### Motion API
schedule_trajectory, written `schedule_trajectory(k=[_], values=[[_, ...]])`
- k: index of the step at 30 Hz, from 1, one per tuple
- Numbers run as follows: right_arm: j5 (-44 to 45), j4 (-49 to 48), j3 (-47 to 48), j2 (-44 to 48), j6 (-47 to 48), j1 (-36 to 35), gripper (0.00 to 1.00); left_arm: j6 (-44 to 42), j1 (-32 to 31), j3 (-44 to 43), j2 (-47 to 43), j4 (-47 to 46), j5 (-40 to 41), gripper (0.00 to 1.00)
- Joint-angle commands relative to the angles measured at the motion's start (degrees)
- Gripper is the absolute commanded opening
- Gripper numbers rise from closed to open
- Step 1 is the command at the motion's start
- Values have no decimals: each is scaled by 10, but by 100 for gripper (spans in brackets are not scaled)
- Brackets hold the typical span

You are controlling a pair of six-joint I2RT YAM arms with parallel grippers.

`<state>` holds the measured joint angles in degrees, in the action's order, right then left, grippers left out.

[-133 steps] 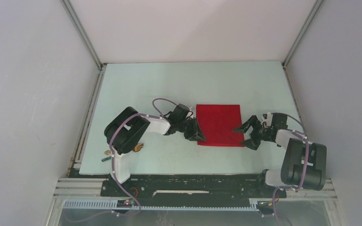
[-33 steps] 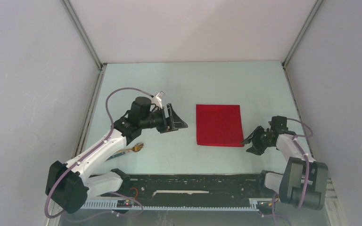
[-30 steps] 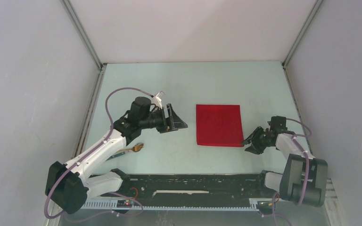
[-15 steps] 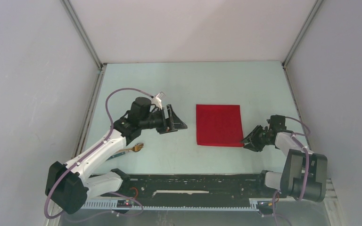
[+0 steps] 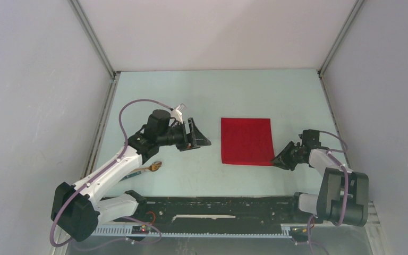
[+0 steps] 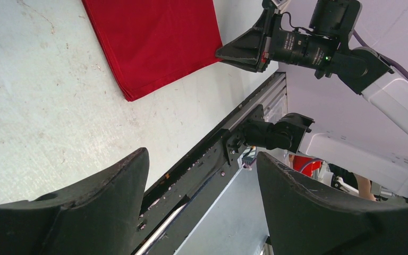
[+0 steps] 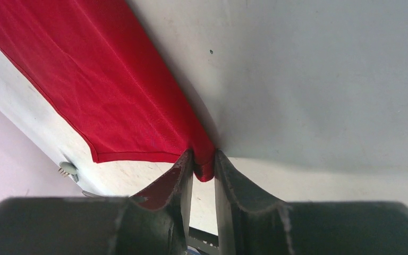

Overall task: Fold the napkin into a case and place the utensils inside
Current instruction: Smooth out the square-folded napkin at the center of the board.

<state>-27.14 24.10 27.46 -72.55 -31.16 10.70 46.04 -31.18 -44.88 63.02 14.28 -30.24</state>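
Note:
The red napkin [image 5: 246, 141] lies flat as a folded square in the middle of the table. My right gripper [image 5: 277, 160] is at its near right corner. In the right wrist view that gripper [image 7: 203, 160] is shut on the napkin [image 7: 95, 79], the corner pinched between both fingers [image 7: 232, 186]. My left gripper [image 5: 197, 135] hovers open left of the cloth, holding nothing. Its wrist view shows the gripper [image 6: 202, 159], the napkin [image 6: 154, 42] and the right gripper [image 6: 241, 50]. The wooden fork [image 5: 154, 167] and teal stick [image 5: 133, 173] lie at the near left, beside the left arm.
A black mounting rail [image 5: 218, 204] runs along the table's near edge. Grey walls close in the table on the left, right and far sides. The left arm's forearm [image 5: 111, 170] stretches over the near left, close to the utensils.
My right gripper stayed at the napkin's near right corner and its jaws narrowed onto the cloth. The left arm rose and moved left, and its gripper opened.

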Motion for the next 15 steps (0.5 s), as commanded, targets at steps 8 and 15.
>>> schedule_trajectory(k=[8,15], values=[[77,62,36,85,-10,-43,67,-18,-3,7,11,-17,-2,79],[74,58,72,118,23,-76,87,-48,-2,-29,104,-34,43,79]])
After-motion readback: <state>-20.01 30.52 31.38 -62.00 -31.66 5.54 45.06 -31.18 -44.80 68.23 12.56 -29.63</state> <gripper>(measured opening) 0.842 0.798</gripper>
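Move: The right fingers hold the napkin's near right corner pinched, low over the board; the middle of the folded square lies about 9 cm ahead and 11 cm to the left, at about their height. From the left gripper, the napkin's middle is some 17 cm to the right, 8 cm ahead and 18 cm below. The fork lies about 26 cm left of the left gripper, 5 cm back and 18 cm below. Let go of the napkin's near right corner: spread the right fingers from nearly shut to wide open and lift the hand about 4 cm clear of it, easing slightly forward as it rises and tilting the wrist some 10 degrees. Late in this, start lowering the open left gripper about 2.5 cm towards the napkin, edging forward a little. ##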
